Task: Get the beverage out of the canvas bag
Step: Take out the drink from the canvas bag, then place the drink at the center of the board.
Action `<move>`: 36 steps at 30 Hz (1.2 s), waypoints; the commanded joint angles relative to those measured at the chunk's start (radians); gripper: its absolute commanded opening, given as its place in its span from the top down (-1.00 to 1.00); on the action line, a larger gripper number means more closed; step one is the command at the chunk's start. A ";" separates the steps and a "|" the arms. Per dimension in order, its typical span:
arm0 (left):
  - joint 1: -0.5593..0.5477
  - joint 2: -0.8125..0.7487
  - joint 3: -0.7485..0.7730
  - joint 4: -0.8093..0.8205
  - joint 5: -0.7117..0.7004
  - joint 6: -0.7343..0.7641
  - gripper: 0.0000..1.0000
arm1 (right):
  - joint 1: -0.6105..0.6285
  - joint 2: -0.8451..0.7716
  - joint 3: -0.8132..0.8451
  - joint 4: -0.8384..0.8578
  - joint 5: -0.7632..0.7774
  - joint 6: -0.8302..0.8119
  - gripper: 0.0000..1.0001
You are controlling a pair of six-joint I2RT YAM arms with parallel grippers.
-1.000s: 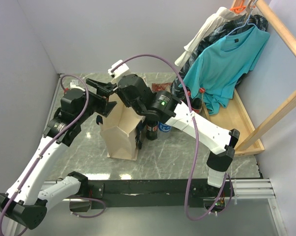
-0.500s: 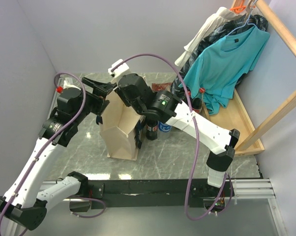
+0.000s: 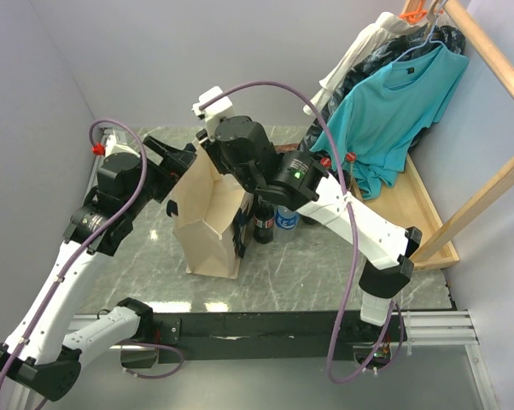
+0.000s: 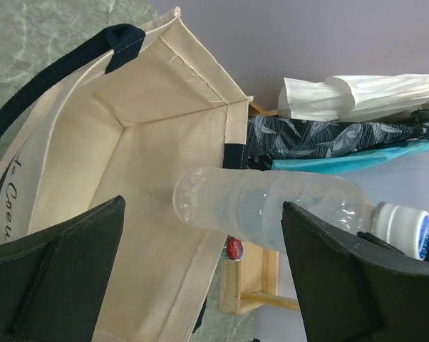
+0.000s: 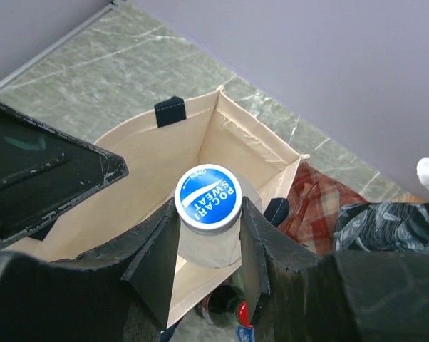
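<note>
The beverage (image 4: 271, 206) is a cloudy clear bottle with a blue-and-white Pocari Sweat cap (image 5: 207, 197). My right gripper (image 5: 209, 228) is shut on its neck just under the cap. The bottle hangs over the open mouth of the beige canvas bag (image 3: 210, 231), its base level with the rim (image 4: 200, 78). The bag stands upright with navy handles (image 4: 50, 92). My left gripper (image 4: 200, 214) stands wide open beside the bag's left rim, touching nothing; it also shows in the top view (image 3: 176, 158).
A dark soda bottle (image 3: 263, 224) with a red cap (image 5: 241, 311) and a blue-labelled drink (image 3: 284, 219) stand right of the bag. Red plaid cloth (image 5: 321, 203) lies behind it. A wooden rack (image 3: 428, 213) with a teal shirt (image 3: 394, 111) fills the right side.
My right gripper has risen with the bottle, lifting it up out of the bag. The left gripper has drawn back a little to the left, still open.
</note>
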 commanded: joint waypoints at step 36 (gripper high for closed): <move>0.000 -0.035 0.030 0.011 -0.024 0.386 -0.93 | 0.035 -0.510 -0.258 0.214 0.263 -0.001 1.00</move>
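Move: My right hand already holds the clear blue-capped bottle by its cap, high above the canvas bag, whose middle is some 27 cm below, 3 cm right and about level fore and aft. The blue-label bottle standing on the table beyond the bag's right side is roughly 16 cm right of this hand, 2 cm back and 31 cm lower. The nearer cola bottle is 11 cm right, level, and as low. From my left hand, the blue-label bottle is about 22 cm right, 1 cm back and 24 cm down. Keeping its pinch on the cap, my right hand first lifts the hanging bottle, then carries it sideways off the bag: about 12 cm right in all, 8 cm up and a little back, gathering speed and just starting to sink at the end. Its fingers tip up and swing clockwise slightly. My left hand, open and empty, mostly rolls in place, left side up by nearly 20 degrees. ##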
